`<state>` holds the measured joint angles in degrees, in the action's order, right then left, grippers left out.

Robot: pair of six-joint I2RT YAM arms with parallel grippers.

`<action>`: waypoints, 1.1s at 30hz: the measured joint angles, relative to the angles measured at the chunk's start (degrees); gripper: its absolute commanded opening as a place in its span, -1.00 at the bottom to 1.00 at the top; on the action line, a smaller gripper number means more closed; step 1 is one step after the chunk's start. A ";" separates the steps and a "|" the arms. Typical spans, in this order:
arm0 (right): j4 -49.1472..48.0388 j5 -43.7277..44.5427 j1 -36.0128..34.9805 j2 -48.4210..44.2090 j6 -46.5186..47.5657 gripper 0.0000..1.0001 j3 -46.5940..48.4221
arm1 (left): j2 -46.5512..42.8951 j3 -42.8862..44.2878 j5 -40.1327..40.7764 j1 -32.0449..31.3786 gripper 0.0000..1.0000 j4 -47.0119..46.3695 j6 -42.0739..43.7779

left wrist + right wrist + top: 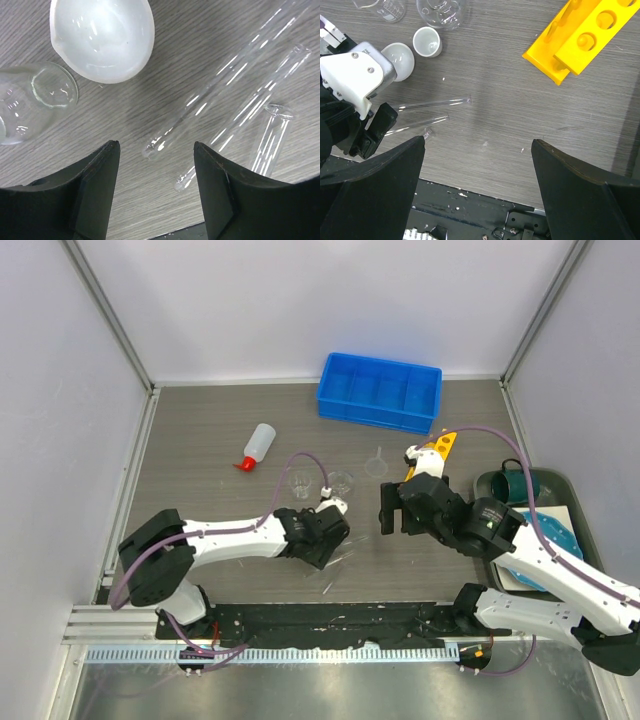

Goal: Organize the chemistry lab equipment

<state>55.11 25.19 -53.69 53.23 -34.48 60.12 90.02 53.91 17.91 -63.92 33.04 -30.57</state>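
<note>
Three thin glass tubes [225, 85] [250, 107] [272, 135] lie side by side on the wood-grain table. My left gripper [156, 150] hangs open over their near ends, with one tube's rounded tip in the gap between the fingers. A white dish [102, 37] and a glass beaker [30, 100] sit just beyond. My right gripper [477, 142] stands wide open over bare table, empty. Its view shows the yellow tube rack [585, 35], two white dishes [427, 41] [400, 57] and the tubes [432, 104]. In the top view the squeeze bottle [258, 447] lies on its side and the funnel [376, 465] stands near the rack [432, 453].
A blue bin [380, 390] stands at the back of the table. At the right, a dark tray [548, 483] holds a teal mug [510, 485] and a blue dotted plate [555, 530]. The two grippers [335, 540] [392, 510] are close together mid-table.
</note>
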 measured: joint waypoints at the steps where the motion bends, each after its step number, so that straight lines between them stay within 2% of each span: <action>1: -0.20 0.00 0.00 0.02 0.07 0.86 -0.07 | 0.17 0.02 -0.07 0.33 0.29 0.00 0.28; 16: -1.42 0.22 0.00 0.02 1.07 0.86 -1.27 | 4.98 1.42 -3.43 1.86 0.22 -1.86 4.04; 23: -1.55 0.24 0.00 0.00 1.40 0.86 -2.03 | 6.40 2.78 -5.46 1.86 0.01 -2.75 5.53; 26: -1.60 0.26 0.00 -0.26 1.40 0.86 -2.47 | 7.02 3.34 -6.12 1.86 -0.02 -2.89 5.86; 30: -1.60 0.48 0.00 -0.76 1.40 0.85 -3.04 | 7.50 3.91 -6.60 1.86 -0.29 -2.82 6.43; 33: -1.60 0.66 0.00 -1.14 1.40 0.85 -3.28 | 8.11 4.50 -7.15 1.81 -0.32 -2.84 6.99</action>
<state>53.52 25.85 -53.69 52.10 -33.08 56.84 98.13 58.41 10.76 -62.11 30.20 -23.57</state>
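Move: The long test tube's middle lies about 5 cm to the right of my left hand, 1 cm ahead and 2 cm below, its rounded left end nearly under my open fingers. The white bowl stands 6 cm straight ahead, the small beaker 6 cm ahead and 5 cm left. A second tube lies 3 cm nearer me than the long one. From my right hand the long tube is about 15 cm left, level with it, and 20 cm below. I first sink my left hand about 2 cm onto the long test tube near its rounded left end, then travel level some 2.5 cm to the right along it, turning slightly clockwise. As I go right I draw the half-open fingers together until they close around the tube's sides just in from that end. ##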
